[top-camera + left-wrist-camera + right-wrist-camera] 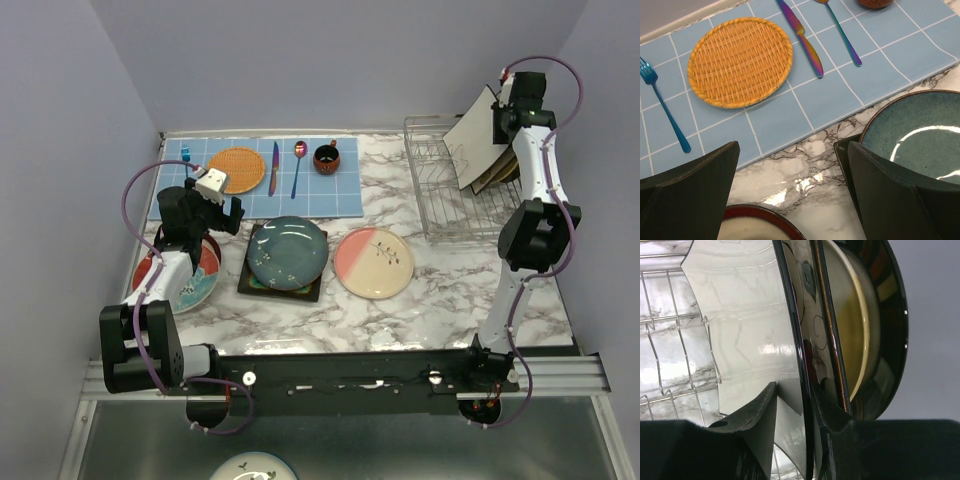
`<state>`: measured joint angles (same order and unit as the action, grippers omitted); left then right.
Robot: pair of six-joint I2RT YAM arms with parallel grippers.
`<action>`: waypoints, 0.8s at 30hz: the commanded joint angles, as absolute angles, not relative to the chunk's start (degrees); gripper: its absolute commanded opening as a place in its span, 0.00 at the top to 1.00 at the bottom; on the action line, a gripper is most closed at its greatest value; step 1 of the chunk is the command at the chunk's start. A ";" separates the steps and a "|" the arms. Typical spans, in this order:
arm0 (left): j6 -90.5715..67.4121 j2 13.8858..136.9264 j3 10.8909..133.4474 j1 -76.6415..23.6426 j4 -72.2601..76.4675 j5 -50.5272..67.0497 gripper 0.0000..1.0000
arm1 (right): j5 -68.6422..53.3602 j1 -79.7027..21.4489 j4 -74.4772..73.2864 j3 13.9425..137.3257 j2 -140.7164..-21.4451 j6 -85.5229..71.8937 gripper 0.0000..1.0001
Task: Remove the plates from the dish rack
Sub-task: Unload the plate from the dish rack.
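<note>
The dish rack (440, 190) stands at the back right with several plates leaning in its right end. The front one is a cream square plate (475, 135) with a black rim (740, 315). My right gripper (795, 395) straddles that rim from above, closing: the left finger stands off the plate's face and the right finger sits behind it. A yellow-cream plate (855, 325) and a dark plate (890, 315) lean behind. On the table lie a teal plate (287, 250) on a dark square plate (255, 280), a pink-and-cream plate (373, 262) and a red-rimmed plate (195, 275). My left gripper (792, 160) hovers open between them.
A blue checked placemat (345, 195) at the back left carries an orange woven mat (740, 60), a fork, a knife, a spoon and a small dark-red cup (326, 158). The rack's left half (670, 340) shows bare wire prongs. Walls close in on both sides.
</note>
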<state>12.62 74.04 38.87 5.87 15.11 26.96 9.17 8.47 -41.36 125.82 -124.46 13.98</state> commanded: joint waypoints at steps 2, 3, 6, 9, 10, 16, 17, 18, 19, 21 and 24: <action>13.18 73.04 39.37 5.62 14.94 26.37 0.01 | 5.36 7.56 -43.50 125.16 -130.08 13.53 0.83; 13.18 72.95 39.29 5.54 14.77 26.37 0.01 | 5.45 7.56 -43.51 125.33 -129.99 13.54 0.89; 13.45 72.95 39.37 5.54 14.68 26.19 0.01 | 5.54 7.47 -43.86 125.68 -129.55 13.62 0.99; 13.45 73.04 39.11 5.54 14.59 26.28 0.01 | 4.93 7.56 -43.42 124.90 -127.62 13.53 0.99; 13.27 73.04 39.11 5.54 14.76 26.28 0.01 | 4.66 7.47 -43.42 124.63 -126.49 13.45 0.99; 13.09 72.95 38.93 5.54 14.94 26.46 0.01 | 3.52 7.65 -44.47 124.01 -123.40 13.01 0.99; 13.10 72.95 39.02 5.54 14.85 26.37 0.01 | 3.25 7.47 -44.56 123.93 -122.62 12.92 0.99; 13.10 72.86 39.11 5.54 14.68 26.37 0.01 | 2.56 7.56 -44.82 123.93 -122.00 13.01 0.99; 13.10 72.86 39.20 5.54 14.59 26.37 0.01 | 2.11 7.56 -45.00 124.01 -121.38 12.57 0.99; 13.18 72.77 39.29 5.54 14.41 26.28 0.01 | 0.71 7.56 -45.96 124.36 -119.98 12.22 0.99; 13.18 72.95 39.46 5.54 14.15 26.28 0.01 | -1.65 7.56 -48.33 126.99 -118.57 11.34 0.99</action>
<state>12.64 74.04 38.87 5.87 14.41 26.96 2.61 7.66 -42.98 125.58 -121.75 12.53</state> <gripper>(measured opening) 0.987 0.047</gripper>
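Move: The right hand, fingers partly open, straddles the black rim of the white square plate. The plate's middle is about level with it fore and aft, some 4 cm to its left and 10 cm below. The flowered plate leans 3 cm to the right of the white one and about 1 cm farther back, the dark round plate roughly 8 cm right of it and 2 cm back. From the left hand the white plate is around 78 cm to the right, 17 cm ahead and 5 cm below. The right hand shuts its fingers on the white square plate's black rim, one finger in the gap before the flowered plate, and as they close it swings about 3 cm left and 1.5 cm up, away from the flowered plate. It turns a little counter-clockwise with its left side rising, some 5 degrees each, then keeps its pinch and only creeps on left and up. ##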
